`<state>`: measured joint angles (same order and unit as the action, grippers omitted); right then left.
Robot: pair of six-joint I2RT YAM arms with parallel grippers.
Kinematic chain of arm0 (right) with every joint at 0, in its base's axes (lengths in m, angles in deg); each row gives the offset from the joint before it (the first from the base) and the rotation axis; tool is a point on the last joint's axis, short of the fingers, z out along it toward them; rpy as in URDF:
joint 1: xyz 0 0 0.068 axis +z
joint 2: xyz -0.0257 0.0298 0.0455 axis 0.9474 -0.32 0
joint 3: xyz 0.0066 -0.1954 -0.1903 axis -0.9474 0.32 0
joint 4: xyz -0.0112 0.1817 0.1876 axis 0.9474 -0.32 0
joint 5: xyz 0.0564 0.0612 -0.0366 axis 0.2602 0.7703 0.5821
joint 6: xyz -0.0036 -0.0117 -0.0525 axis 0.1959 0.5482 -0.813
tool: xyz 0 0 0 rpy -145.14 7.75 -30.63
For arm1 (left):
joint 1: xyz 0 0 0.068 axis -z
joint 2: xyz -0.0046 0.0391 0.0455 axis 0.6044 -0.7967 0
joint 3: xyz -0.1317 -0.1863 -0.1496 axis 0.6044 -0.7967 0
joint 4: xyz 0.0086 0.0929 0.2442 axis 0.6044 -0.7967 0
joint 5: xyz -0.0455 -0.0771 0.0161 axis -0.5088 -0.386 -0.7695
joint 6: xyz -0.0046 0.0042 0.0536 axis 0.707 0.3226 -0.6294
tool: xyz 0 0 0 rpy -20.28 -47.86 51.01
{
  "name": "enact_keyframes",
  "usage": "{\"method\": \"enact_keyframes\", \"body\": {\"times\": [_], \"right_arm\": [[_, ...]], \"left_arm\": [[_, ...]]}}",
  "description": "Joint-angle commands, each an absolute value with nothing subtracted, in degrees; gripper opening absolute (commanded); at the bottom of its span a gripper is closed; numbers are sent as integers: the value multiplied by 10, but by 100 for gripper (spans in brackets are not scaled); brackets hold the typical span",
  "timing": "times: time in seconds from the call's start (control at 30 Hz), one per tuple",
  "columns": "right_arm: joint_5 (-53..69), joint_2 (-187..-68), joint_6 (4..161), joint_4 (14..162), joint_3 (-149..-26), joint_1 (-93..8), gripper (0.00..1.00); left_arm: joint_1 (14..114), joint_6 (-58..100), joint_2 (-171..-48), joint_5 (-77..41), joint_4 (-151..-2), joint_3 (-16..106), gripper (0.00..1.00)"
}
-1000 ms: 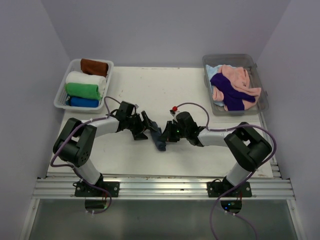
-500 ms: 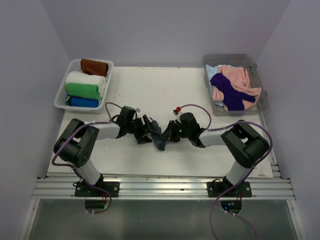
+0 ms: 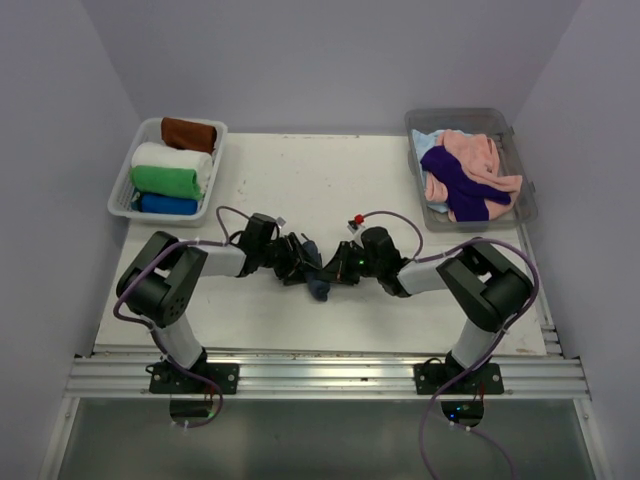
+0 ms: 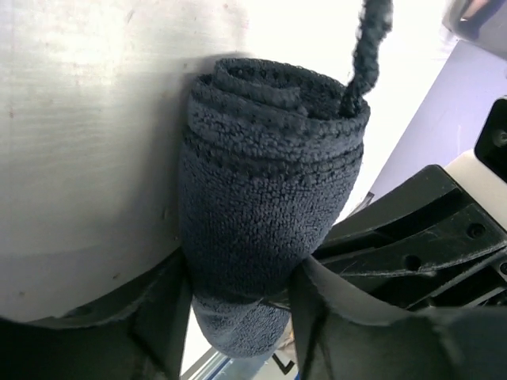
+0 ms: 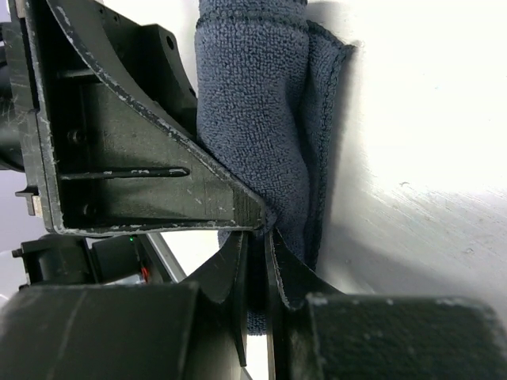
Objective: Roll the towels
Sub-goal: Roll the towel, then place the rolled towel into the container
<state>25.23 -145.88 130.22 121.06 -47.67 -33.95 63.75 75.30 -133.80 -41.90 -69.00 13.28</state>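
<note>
A dark grey-blue towel (image 3: 318,288), rolled into a short thick roll, lies at mid-table between both arms. In the left wrist view the roll (image 4: 269,182) fills the gap of my left gripper (image 4: 242,317), and both fingers press its sides. A loose strip of the towel rises from the roll's far end. My left gripper (image 3: 298,266) and right gripper (image 3: 336,268) meet nose to nose over it. In the right wrist view my right gripper (image 5: 258,234) is shut on a thin edge of the towel (image 5: 261,95), close beside the left gripper's finger (image 5: 119,158).
A white basket (image 3: 120,190) at the back left holds rolled towels: rust-brown (image 3: 188,133), white (image 3: 170,157), green (image 3: 165,180) and blue (image 3: 165,204). A clear bin (image 3: 412,125) at the back right holds loose pink (image 3: 470,155), purple (image 3: 455,180) and pale blue towels.
My left gripper has slid right and nearer along the table onto the roll, and its jaws have narrowed round it. The right gripper has stayed shut on the towel's edge.
</note>
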Motion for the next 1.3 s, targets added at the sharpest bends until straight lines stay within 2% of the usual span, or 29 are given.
{"method": "enact_keyframes", "body": {"times": [0.0, 0.03, 0.07, 0.1, 0.2, 0.3, 0.47, 0.7, 1.0, 1.13, 1.27], "right_arm": [[265, -1467, 1315, 1250, -471, -343, 0], [267, -1469, 1312, 1248, -471, -344, 2], [269, -1469, 1309, 1237, -473, -344, 10], [269, -1467, 1302, 1225, -481, -345, 31], [270, -1446, 1273, 1170, -499, -353, 57], [243, -1382, 1219, 1072, -521, -364, 67], [119, -1258, 1126, 905, -540, -378, 71], [7, -1142, 1088, 807, -529, -407, 71], [0, -1148, 1095, 803, -532, -407, 71], [4, -1157, 1088, 803, -542, -408, 71], [21, -1171, 1087, 802, -549, -407, 71]], "left_arm": [[643, 754, -1350, -407, -681, 165, 49], [643, 742, -1352, -400, -705, 172, 42], [643, 736, -1353, -393, -719, 187, 39], [643, 731, -1355, -387, -730, 193, 37], [640, 722, -1361, -392, -746, 208, 28], [639, 703, -1365, -388, -783, 238, 20], [630, 687, -1351, -378, -826, 265, 17], [597, 660, -1282, -378, -895, 322, 10], [419, 584, -1150, -322, -1066, 477, 9], [306, 576, -1162, -342, -1087, 541, 9], [250, 594, -1204, -353, -1064, 585, 9]]}}
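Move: The rolled dark towel stands between the left hand's open fingers, its middle about 1 cm ahead and 1 cm right, at finger height. The white basket lies some 24 cm ahead and 34 cm left of that hand; in it the green towel sits about 21 cm ahead and 34 left, the brown one 32 ahead and 30 left. The right hand, shut on the towel, has its middle about 1 cm ahead and 1 cm left. Right lets go and retreats rightward; left pinches the towel, lifts about 30 cm, swings left-forward towards the basket. ##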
